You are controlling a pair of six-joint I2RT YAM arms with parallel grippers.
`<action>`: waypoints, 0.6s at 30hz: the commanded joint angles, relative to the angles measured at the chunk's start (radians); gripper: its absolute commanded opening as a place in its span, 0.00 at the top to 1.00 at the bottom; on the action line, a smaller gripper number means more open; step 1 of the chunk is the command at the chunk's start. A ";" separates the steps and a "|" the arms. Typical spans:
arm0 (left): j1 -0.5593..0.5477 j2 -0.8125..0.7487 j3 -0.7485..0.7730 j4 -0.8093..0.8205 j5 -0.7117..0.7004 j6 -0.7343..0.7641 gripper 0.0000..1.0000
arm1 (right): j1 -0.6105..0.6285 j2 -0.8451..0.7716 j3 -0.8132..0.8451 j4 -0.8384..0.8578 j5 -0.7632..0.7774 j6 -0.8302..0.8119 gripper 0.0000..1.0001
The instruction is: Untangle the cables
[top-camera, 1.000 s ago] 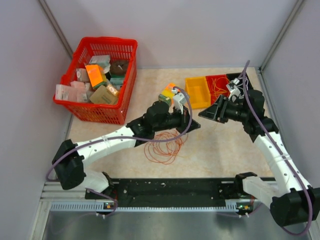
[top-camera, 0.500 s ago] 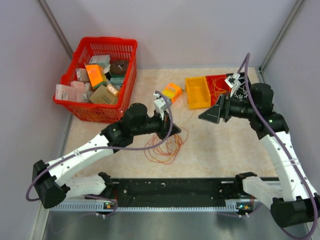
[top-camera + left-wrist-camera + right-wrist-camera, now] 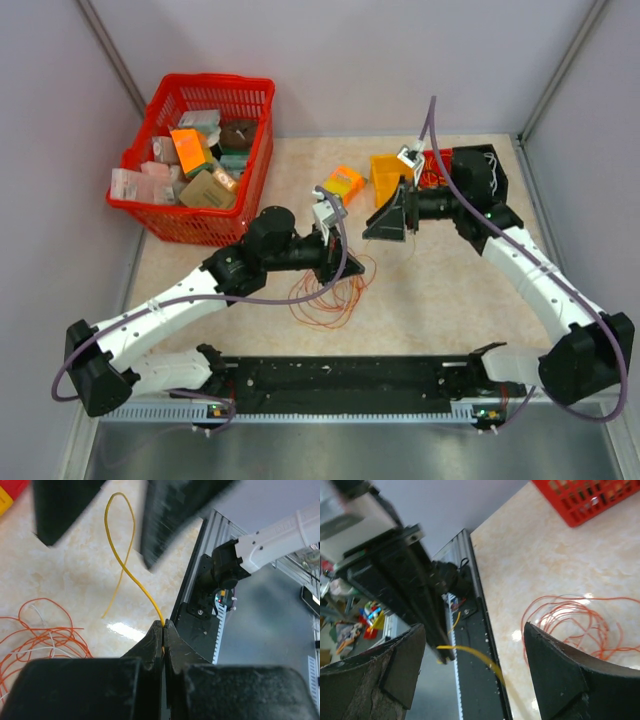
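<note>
The cables lie as a loose heap of orange-red loops (image 3: 325, 295) on the table in front of the left arm, with a thin white strand (image 3: 46, 636) among them. My left gripper (image 3: 163, 624) is shut on one yellow cable (image 3: 145, 594), which rises from its tips in a curl. In the top view the left gripper (image 3: 348, 266) sits over the heap's right edge. My right gripper (image 3: 382, 224) faces it with jaws wide apart. From the right wrist, the yellow cable (image 3: 470, 652) runs between the open right gripper (image 3: 474, 630), touching neither of its fingers (image 3: 560, 670).
A red basket (image 3: 150, 215) full of packets stands at the back left. An orange box (image 3: 345, 182) lies mid-table, with yellow (image 3: 395, 190), red (image 3: 438, 160) and black (image 3: 495, 175) bins at the back right. A black rail (image 3: 340, 375) runs along the near edge.
The left arm drew back toward the near side early on, then held still. The right arm swung left toward the left gripper, and its jaws opened wider.
</note>
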 commanded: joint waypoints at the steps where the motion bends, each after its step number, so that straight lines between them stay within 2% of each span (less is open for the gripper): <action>1: 0.010 -0.020 0.023 0.064 -0.130 -0.091 1.00 | 0.060 -0.130 -0.097 0.198 -0.038 0.075 0.21; 3: 0.018 -0.014 0.028 0.083 -0.158 -0.137 1.00 | 0.085 -0.158 -0.125 0.221 -0.021 0.107 0.21; 7: 0.018 -0.024 0.030 0.119 -0.194 -0.163 1.00 | 0.172 -0.192 -0.130 0.178 0.086 0.049 0.21; 12: 0.018 -0.051 0.028 0.127 -0.279 -0.211 1.00 | 0.244 -0.189 -0.128 0.120 0.273 -0.006 0.21; 18: 0.018 -0.060 0.028 0.113 -0.400 -0.301 1.00 | 0.327 -0.192 -0.093 -0.001 0.615 -0.029 0.20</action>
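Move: The yellow cable is pinched in the left gripper; its piece at those fingertips lies about 8 cm back from the right hand, some 3 cm to its left and perhaps 3 cm lower. From the right hand, the orange cable pile on the table is roughly 4 cm back, 8 cm left and 27 cm below. The yellow bin is about 19 cm ahead of that hand and 7 cm to its right, the orange box about 19 cm ahead and 5 cm left. Bring the open right gripper back about 6 cm and to the left, onto the yellow cable at the left fingertips, then let it ease a little forward and down while still drifting left. Meanwhile keep the left fingers shut on the cable and carry it some 5 cm forward and slightly up to meet the right hand, swinging the wrist about 20 degrees counter-clockwise. Don't close the right fingers yet. ##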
